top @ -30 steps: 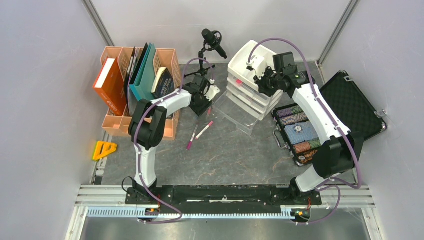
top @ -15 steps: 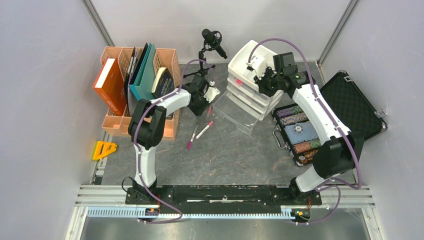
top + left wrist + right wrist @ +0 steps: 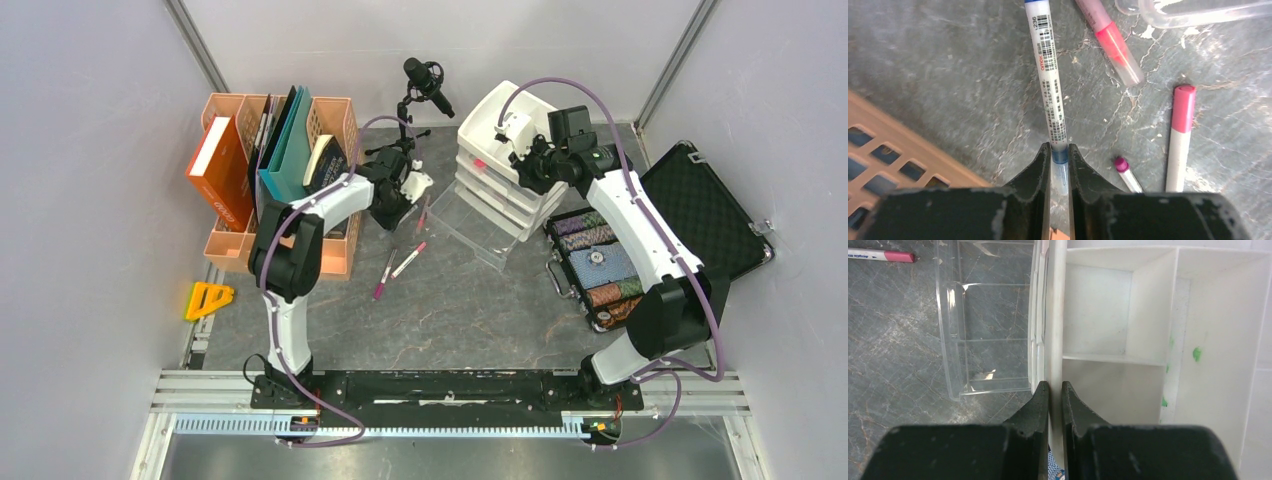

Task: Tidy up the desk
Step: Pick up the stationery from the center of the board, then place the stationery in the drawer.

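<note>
On the dark grey veined desk (image 3: 450, 310), my left gripper (image 3: 1060, 155) is shut on the blue-banded end of a white barcoded pen (image 3: 1050, 75), next to the orange file rack (image 3: 893, 145). From above, this gripper (image 3: 400, 192) sits between the rack and a clear tray. My right gripper (image 3: 1055, 390) is shut on the front wall of a white divided drawer (image 3: 1055, 315), at the top of the white drawer unit (image 3: 495, 165). Seen from above, the right gripper (image 3: 522, 150) is over that unit.
A pink highlighter (image 3: 1110, 42), a pink-capped marker (image 3: 1179, 135) and a magenta-tipped pen (image 3: 1125, 172) lie near the held pen. A clear drawer tray (image 3: 470, 225) rests before the unit. An open black case (image 3: 700, 215) lies right, a microphone stand (image 3: 425, 80) behind, a yellow object (image 3: 208, 298) left.
My left gripper's jaws have closed onto the pen's end and the wrist has shifted slightly back and left. The right arm has not moved.
</note>
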Robot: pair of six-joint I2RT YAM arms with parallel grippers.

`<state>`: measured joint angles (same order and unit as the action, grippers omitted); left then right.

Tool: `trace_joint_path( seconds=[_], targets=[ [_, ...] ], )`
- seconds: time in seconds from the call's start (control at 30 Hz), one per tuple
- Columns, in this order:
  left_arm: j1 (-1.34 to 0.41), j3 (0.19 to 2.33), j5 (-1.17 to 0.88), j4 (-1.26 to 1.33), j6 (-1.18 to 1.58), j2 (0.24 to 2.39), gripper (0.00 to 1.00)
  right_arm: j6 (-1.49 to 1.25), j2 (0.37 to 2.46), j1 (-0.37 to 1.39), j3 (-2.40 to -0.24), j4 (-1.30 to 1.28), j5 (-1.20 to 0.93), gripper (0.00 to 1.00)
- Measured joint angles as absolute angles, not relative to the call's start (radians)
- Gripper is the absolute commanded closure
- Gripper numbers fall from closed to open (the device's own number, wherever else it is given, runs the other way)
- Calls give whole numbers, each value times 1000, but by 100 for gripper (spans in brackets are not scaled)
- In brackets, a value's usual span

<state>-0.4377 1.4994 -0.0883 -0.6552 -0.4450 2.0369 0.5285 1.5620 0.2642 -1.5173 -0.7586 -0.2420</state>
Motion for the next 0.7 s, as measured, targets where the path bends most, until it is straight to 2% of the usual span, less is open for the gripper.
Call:
trace_joint_path(
  seconds=[0.37, 0.7],
  targets=[
    [-459, 1493, -105, -624, -429, 1799, 95, 529, 1562, 263, -1516, -754, -243, 100],
    [-669, 1496, -67, -609, -669, 1798, 98, 529, 1562, 263, -1516, -754, -243, 100]
  ],
)
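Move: The white pen with the blue end is already pinched in the left fingers, just off the table; the open clear drawer it is headed for lies about 16 cm to the right and 3 cm ahead, nearly level with the hand. The pink pen is some 6 cm right and 5 cm ahead, the pink-capped marker 4 cm right and 5 cm back, both a little below. From the right hand that drawer is about 10 cm left, 1 cm back and 20 cm below. The white pen goes up first, lifted nearly straight by the left hand some 10 cm off the table, then carried level about 9 cm to the right and slightly back towards the clear drawer. Meanwhile the wrist turns about 25 degrees clockwise and the fingertips tilt outward, keeping their pinch. The right hand stays put, still gripping the rim of the white drawer unit. ##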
